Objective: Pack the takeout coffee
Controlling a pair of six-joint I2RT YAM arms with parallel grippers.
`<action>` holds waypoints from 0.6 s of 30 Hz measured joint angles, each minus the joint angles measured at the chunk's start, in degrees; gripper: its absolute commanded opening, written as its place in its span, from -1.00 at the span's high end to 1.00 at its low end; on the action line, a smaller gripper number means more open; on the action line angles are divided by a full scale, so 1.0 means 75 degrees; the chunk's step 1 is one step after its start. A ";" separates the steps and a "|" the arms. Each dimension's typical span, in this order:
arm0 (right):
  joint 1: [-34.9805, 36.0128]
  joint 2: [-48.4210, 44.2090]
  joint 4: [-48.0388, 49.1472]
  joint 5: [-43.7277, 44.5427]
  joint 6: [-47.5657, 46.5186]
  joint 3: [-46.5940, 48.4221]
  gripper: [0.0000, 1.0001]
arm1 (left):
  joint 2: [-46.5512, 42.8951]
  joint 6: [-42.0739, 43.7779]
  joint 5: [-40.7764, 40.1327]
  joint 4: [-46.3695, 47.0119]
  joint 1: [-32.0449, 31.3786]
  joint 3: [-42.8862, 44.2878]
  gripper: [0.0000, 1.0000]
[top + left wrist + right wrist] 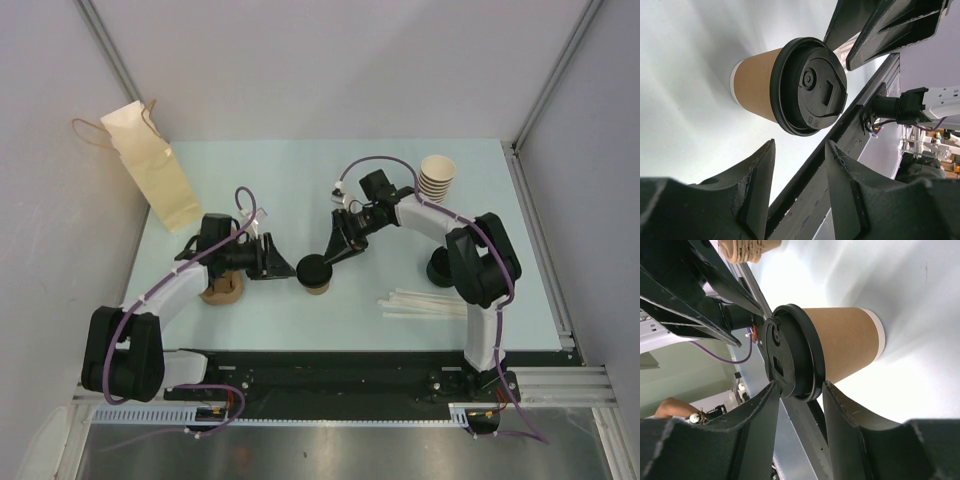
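Observation:
The takeout coffee (314, 272), a tan paper cup with a black lid, stands upright on the pale table just in front of the middle. My right gripper (335, 252) reaches it from the back right. In the right wrist view the right gripper (800, 385) is part open beside the lid, not gripping it. My left gripper (283, 268) is level with the cup on its left. In its own view the left gripper (800, 150) stands open and empty, short of the lidded cup (790, 90).
A tan paper bag (152, 172) with handles lies at the back left. A stack of lidless cups (437, 178) stands at the back right. A brown stack (222, 290) sits under the left arm, white sticks (425, 303) lie front right, and a black stack (438, 268) is half hidden by the right arm.

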 measured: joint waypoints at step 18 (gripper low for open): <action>0.0143 0.1067 0.0175 -0.0087 0.0256 0.1661 0.10 | -0.0119 -0.0245 0.0041 0.0251 0.0198 -0.0160 0.04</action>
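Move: The lidded coffee cup's middle is about 4 cm left of the right hand, 3 cm back towards the robot and 5 cm below; its lid rim is already right by the fingertips. The cup holder is some 27 cm to this hand's left and 2 cm back, the wooden sticks about 26 cm right and 12 cm back, both down on the table. From the left hand the cup is about 6 cm right, 1 cm ahead and 5 cm lower. The cup's lid rim is rubbed along by the right hand's half-open fingertips as that hand sweeps forward and left about 5 cm, going around from the cup's right side to its far side and rising about 1 cm. Its wrist hardly turns and its opening stays as it is, with the rim already touched at the start and still close at the end. ##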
